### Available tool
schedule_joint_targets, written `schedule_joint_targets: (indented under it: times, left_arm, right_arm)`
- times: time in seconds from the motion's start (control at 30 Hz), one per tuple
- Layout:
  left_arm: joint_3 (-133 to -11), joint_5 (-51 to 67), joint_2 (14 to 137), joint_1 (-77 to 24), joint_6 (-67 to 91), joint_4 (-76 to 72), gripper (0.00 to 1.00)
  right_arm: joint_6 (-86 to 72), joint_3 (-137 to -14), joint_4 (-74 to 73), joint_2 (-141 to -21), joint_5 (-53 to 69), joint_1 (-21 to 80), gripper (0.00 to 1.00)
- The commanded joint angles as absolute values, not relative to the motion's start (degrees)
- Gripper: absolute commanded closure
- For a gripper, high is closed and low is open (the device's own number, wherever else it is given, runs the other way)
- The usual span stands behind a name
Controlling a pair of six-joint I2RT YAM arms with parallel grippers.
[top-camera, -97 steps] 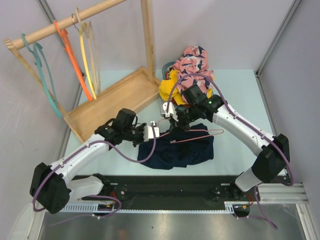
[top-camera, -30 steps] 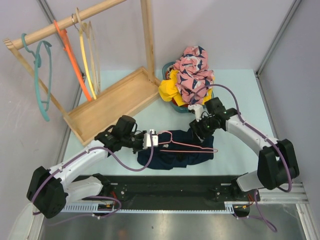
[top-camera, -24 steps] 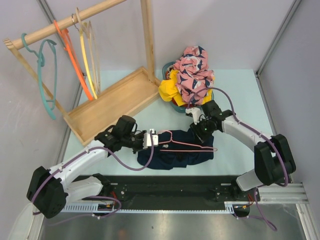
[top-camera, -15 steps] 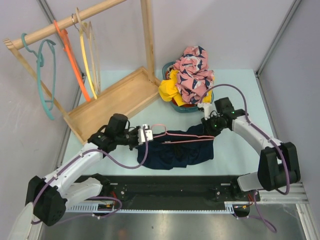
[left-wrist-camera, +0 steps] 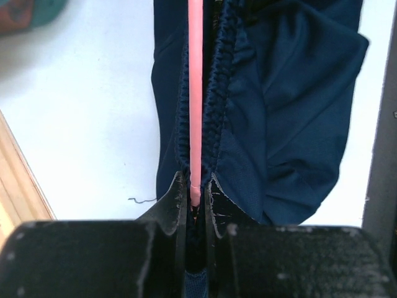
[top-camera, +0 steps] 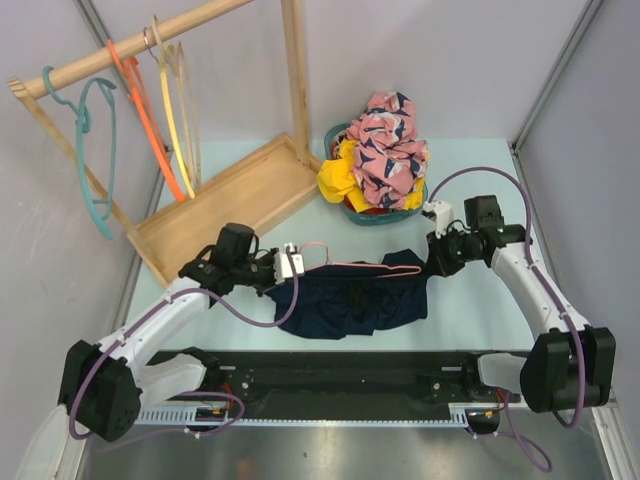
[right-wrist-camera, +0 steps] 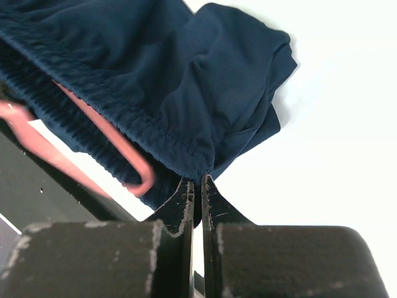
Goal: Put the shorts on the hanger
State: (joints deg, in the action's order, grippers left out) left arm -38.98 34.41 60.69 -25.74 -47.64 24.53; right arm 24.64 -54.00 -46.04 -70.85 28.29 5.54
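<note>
The navy shorts [top-camera: 350,302] lie spread on the table between my two arms, with their elastic waistband lifted along the far edge. The pale-pink hanger [top-camera: 345,266] runs along that waistband. My left gripper [top-camera: 293,263] is shut on the hanger's thin bar [left-wrist-camera: 195,93], with the gathered waistband [left-wrist-camera: 218,74] right beside it. My right gripper [top-camera: 433,257] is at the shorts' right end, shut on the waistband edge [right-wrist-camera: 186,158]. In the right wrist view the hanger's rounded corner [right-wrist-camera: 133,177] sits just left of the pinched fabric, against the waistband.
A wooden rack at the back left carries a teal hanger [top-camera: 95,150], an orange hanger [top-camera: 145,120] and a yellow hanger [top-camera: 172,120] above a wooden tray [top-camera: 235,195]. A basket [top-camera: 400,212] with pink floral and yellow garments stands behind the shorts. A black rail [top-camera: 330,368] runs along the near edge.
My right gripper closed on the waistband's right end and drew it to the right, stretching the shorts. My left gripper shifted slightly left with the hanger in it.
</note>
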Motion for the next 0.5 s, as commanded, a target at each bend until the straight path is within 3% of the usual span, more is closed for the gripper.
schedule_joint_targets:
  times: [0.0,0.2,0.43,0.47]
  left_arm:
    - [-42.4,23.3,64.1,-23.7,-50.4,30.4,1.0]
    - [-43.3,17.8,66.3,-27.7,-50.6,29.3,1.0]
    - [-48.5,16.2,68.9,-34.9,-43.3,28.4,1.0]
    - [-49.0,16.6,68.9,-34.9,-42.6,28.5,1.0]
  right_arm:
    - [29.4,-55.5,-48.4,-67.2,17.1,4.7,1.0]
    - [28.7,-59.4,-49.2,-66.8,16.4,7.6,1.0]
    - [24.9,-62.8,-47.8,-67.7,12.1,20.1,1.0]
    - [24.4,-63.0,-48.0,-68.5,11.9,21.1,0.96]
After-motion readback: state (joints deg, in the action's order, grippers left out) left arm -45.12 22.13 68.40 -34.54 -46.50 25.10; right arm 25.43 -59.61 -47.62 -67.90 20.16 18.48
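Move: My right hand already pinches the right side of the shorts' waistband; the pink hanger's free right end lies about 3 cm to its left and 1 cm nearer me, roughly level. The shorts' body hangs some 15 cm to the left and 5 cm back, about 7 cm lower; the laundry basket is 11 cm left and 18 cm farther out. From my left hand, pinching hanger and waistband, that free end is about 24 cm to the right, hardly farther out. I lift the right edge of the waistband nearly 4 cm, then carry it about as far left too, over the hanger's free end, turning my right wrist some 15 degrees, partly counter-clockwise. My left hand keeps its pinch on hanger and waistband, eases about 1.5 cm forward, then 2 cm right towards the other hand, its fingertips tipping further down. Both grippers stay shut. ##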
